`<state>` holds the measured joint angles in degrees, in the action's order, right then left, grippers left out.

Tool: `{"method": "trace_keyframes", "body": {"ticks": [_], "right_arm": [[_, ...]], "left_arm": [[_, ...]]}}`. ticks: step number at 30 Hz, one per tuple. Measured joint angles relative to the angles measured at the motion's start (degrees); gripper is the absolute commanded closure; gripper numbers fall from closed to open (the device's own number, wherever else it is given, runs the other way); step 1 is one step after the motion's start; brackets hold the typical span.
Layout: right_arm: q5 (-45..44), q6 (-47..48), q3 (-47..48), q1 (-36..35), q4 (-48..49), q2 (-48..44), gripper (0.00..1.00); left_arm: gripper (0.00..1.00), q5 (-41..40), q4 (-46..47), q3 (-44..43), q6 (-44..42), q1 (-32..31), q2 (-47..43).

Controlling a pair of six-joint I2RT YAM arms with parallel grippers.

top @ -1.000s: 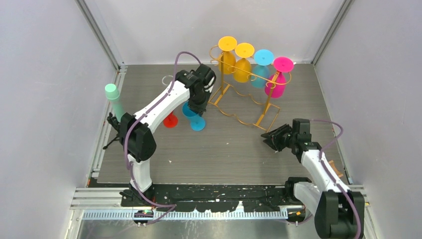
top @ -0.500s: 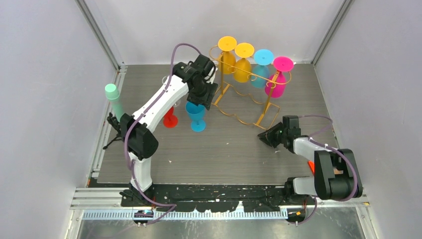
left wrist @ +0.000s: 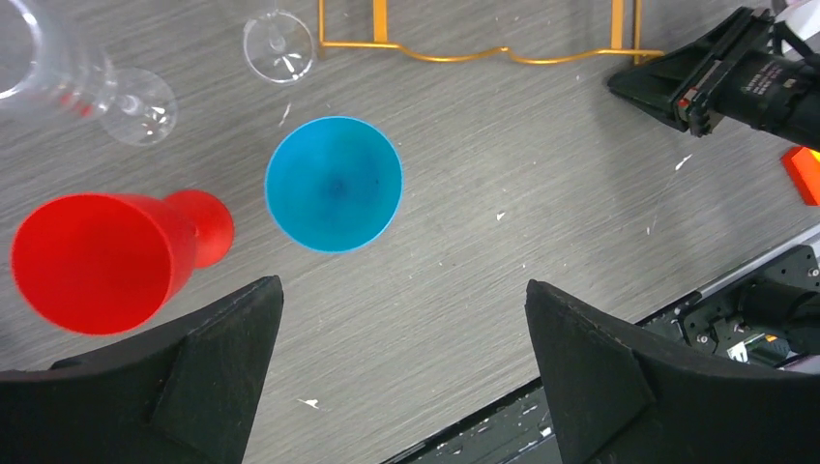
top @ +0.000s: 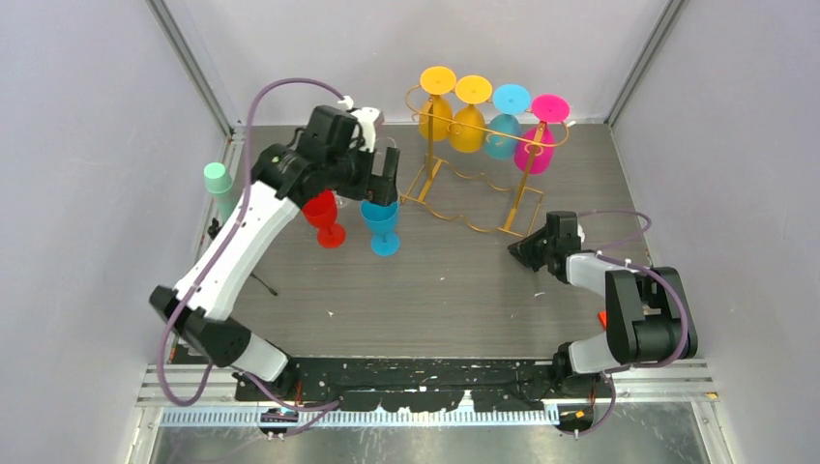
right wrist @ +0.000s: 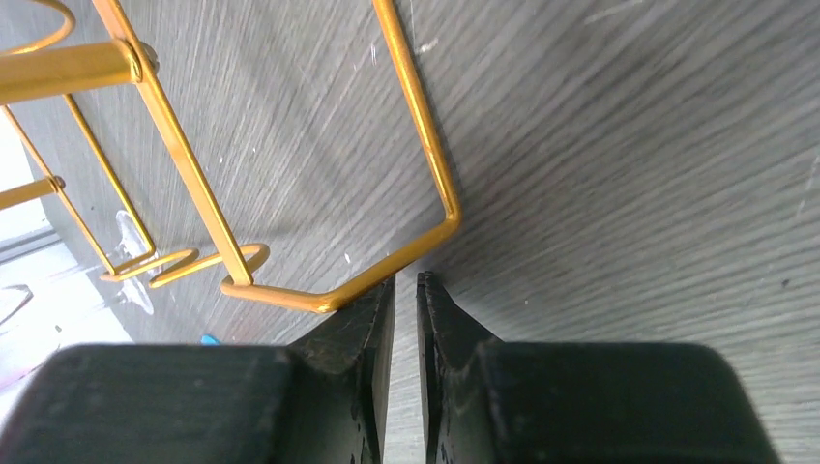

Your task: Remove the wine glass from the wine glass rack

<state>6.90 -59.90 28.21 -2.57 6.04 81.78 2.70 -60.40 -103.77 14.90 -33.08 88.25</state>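
The gold wine glass rack stands at the back of the table. Two yellow wine glasses, a cyan one and a magenta one hang upside down from it. A blue wine glass stands upright on the table, its bowl seen from above. My left gripper hovers over it, open and empty. My right gripper lies low on the table, almost shut with only a thin slit. Its fingertips touch the corner of the rack's base wire.
A red glass stands left of the blue one. Two clear glasses stand behind them. A green cup sits at the left table edge, a small orange piece near the right arm. Walls close in on three sides.
My left gripper opened, let go of the blue glass and rose above it. My right gripper slid up to the rack's base corner and narrowed its jaws.
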Motion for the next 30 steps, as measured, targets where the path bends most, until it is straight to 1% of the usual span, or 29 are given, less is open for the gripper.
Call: {"method": "trace_keyframes", "body": {"ticks": [4, 7, 8, 9, 10, 12, 13, 16, 19, 22, 26, 30], "right_arm": [[-1.8, 0.9, 1.4, 0.0, -0.1, 0.9, 0.8], [-2.3, 2.0, 2.0, 0.0, -1.9, -0.6, 0.76], [-2.3, 2.2, 2.0, 0.0, -2.3, -1.0, 0.75], [-2.4, 2.7, 2.3, 0.0, -3.7, -2.4, 0.72], [-2.5, 3.3, 2.4, 0.0, -6.0, -5.0, 0.71], [-2.6, 4.5, 3.2, 0.0, -10.4, -10.7, 0.64], [-2.8, 5.3, 4.0, 0.0, -12.9, -13.7, 0.63], [-3.2, 7.5, 7.5, 0.0, -20.4, -23.1, 0.55], [-4.0, 9.9, 12.8, 0.0, -28.7, -31.0, 0.49], [-4.3, 11.9, 19.2, 0.0, -36.6, -36.1, 0.42], [-3.6, 13.8, 29.2, 0.0, -44.1, -38.4, 0.34], [-2.8, 15.1, 38.3, 0.0, -47.9, -37.4, 0.31]], "left_arm": [[0.0, 0.0, 3.5, 5.0, 0.1, 1.0, -6.4], [0.0, -0.2, 5.7, 9.4, 0.1, 1.4, -10.3], [0.0, -0.2, 5.8, 9.7, 0.1, 1.4, -10.5], [0.0, -0.4, 6.3, 10.9, 0.1, 1.4, -11.5], [0.0, -0.7, 6.7, 12.0, 0.1, 1.4, -12.4], [0.0, -1.1, 7.3, 14.1, 0.1, 1.4, -14.4], [0.0, -1.2, 7.5, 15.0, 0.1, 1.4, -15.5], [0.0, -1.2, 8.1, 17.5, 0.1, 1.4, -18.7], [0.0, -1.1, 8.5, 19.8, 0.1, 1.4, -22.0], [0.0, -0.7, 8.7, 22.3, 0.6, 1.4, -25.2], [0.0, 0.6, 8.8, 25.8, 1.2, 1.4, -29.6], [0.0, 1.6, 8.7, 28.2, 1.2, 1.4, -33.6]]}}
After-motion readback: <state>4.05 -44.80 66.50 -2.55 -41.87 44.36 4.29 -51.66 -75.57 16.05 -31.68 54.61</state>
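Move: The near right foot of the rack is right at the right fingertips, about 2 cm ahead; the pink glass hangs some 15 cm ahead of that hand, 2 cm right and 18 cm up. From the left hand the blue glass stands about 3 cm ahead, 2 cm left and 20 cm below, the red glass about 13 cm left and 5 cm ahead, and the pink glass about 15 cm ahead, 27 cm right. Right hand opens, tilting up, rising 30 cm off rack foot; left hand retreats 10 cm back-left from blue glass. ##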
